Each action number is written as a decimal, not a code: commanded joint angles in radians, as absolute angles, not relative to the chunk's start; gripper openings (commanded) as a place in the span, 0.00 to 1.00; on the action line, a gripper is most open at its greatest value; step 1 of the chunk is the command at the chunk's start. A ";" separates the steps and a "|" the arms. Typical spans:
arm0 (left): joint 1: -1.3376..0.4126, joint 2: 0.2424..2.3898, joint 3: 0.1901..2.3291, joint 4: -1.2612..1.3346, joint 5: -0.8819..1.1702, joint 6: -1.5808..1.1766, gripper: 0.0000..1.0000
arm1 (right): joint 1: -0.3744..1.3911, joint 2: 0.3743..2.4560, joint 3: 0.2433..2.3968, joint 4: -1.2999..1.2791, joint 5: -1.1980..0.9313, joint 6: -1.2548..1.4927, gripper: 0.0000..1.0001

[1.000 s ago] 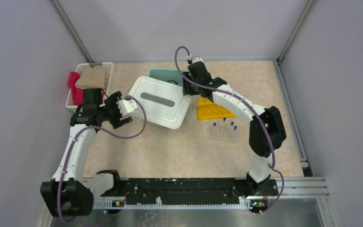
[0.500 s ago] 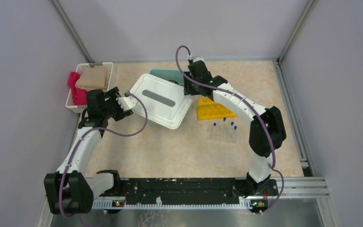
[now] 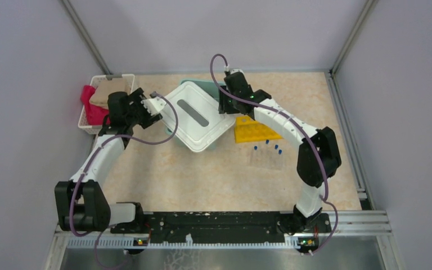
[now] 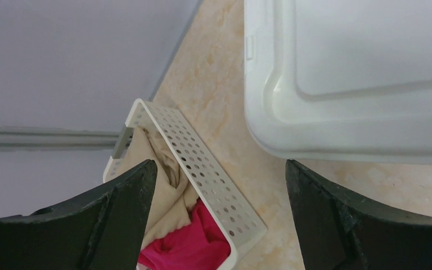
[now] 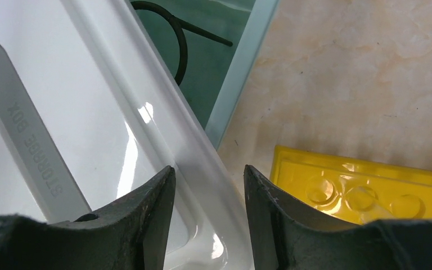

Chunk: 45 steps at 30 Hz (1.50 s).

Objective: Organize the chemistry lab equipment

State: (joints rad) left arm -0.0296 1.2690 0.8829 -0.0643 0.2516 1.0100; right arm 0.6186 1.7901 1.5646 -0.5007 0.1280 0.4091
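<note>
A white storage-box lid [image 3: 202, 116] lies askew over a teal box [image 3: 194, 85]. My right gripper [image 3: 226, 108] is at the lid's right edge. In the right wrist view its jaws [image 5: 208, 174] are shut on the lid's rim [image 5: 202, 152]. Inside the teal box [image 5: 233, 67] lies the black wire ring [image 5: 175, 35]. The yellow tube rack [image 3: 252, 131] sits just right of the lid. Several blue-capped test tubes [image 3: 268, 142] lie in front of the rack. My left gripper [image 3: 156, 104] hangs open beside the lid's left corner. Nothing is between its fingers [image 4: 219, 174].
A white perforated basket [image 3: 98, 90] with red and tan cloths stands at the back left, right under my left gripper in the wrist view [image 4: 202, 163]. Grey walls and metal rails close in the table on three sides.
My left arm swung toward the back. The lid's left corner went with it, so the lid turned further over the teal box. My right gripper barely moved.
</note>
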 commanded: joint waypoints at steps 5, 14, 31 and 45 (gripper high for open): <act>-0.082 1.336 0.972 0.025 0.223 0.957 0.91 | 0.607 1.674 1.545 -0.475 0.085 0.444 0.47; -0.115 1.462 1.073 0.025 0.169 0.937 0.91 | 0.609 1.658 1.528 -0.497 0.055 0.468 0.47; -0.058 1.504 1.356 -0.325 0.225 0.655 0.94 | 0.574 1.689 1.675 -0.588 0.117 0.394 0.52; -0.041 1.364 1.273 -0.544 0.530 0.344 0.92 | 0.569 1.860 1.789 -0.605 0.097 0.372 0.51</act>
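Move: The storage box lid lies askew on the open box, its middle some 15 cm to the right of the left hand, 3 cm nearer the base and 3 cm below; the white basket is about 16 cm left, level, 12 cm down. For the right hand, at the lid's right edge, the lid's middle is about 8 cm left and 2 cm back, the box's 9 cm left, 2 cm back and 9 cm down, and the yellow rack's 12 cm right, 6 cm back and 14 cm down. Fingers wide open, the left hand pushes forward about 7.5 cm along the lid's left corner, drifting slightly right, then lifts some 5 cm and draws back about as far and to the right, rolling its left side down some 30 degrees and tipping downward as it backs off. The right hand, its half-open fingers straddling the lid's right edge, first eases back and slightly up, then rises further and goes forward about 4 cm while drifting a little right, sinking again at the end without closing. ##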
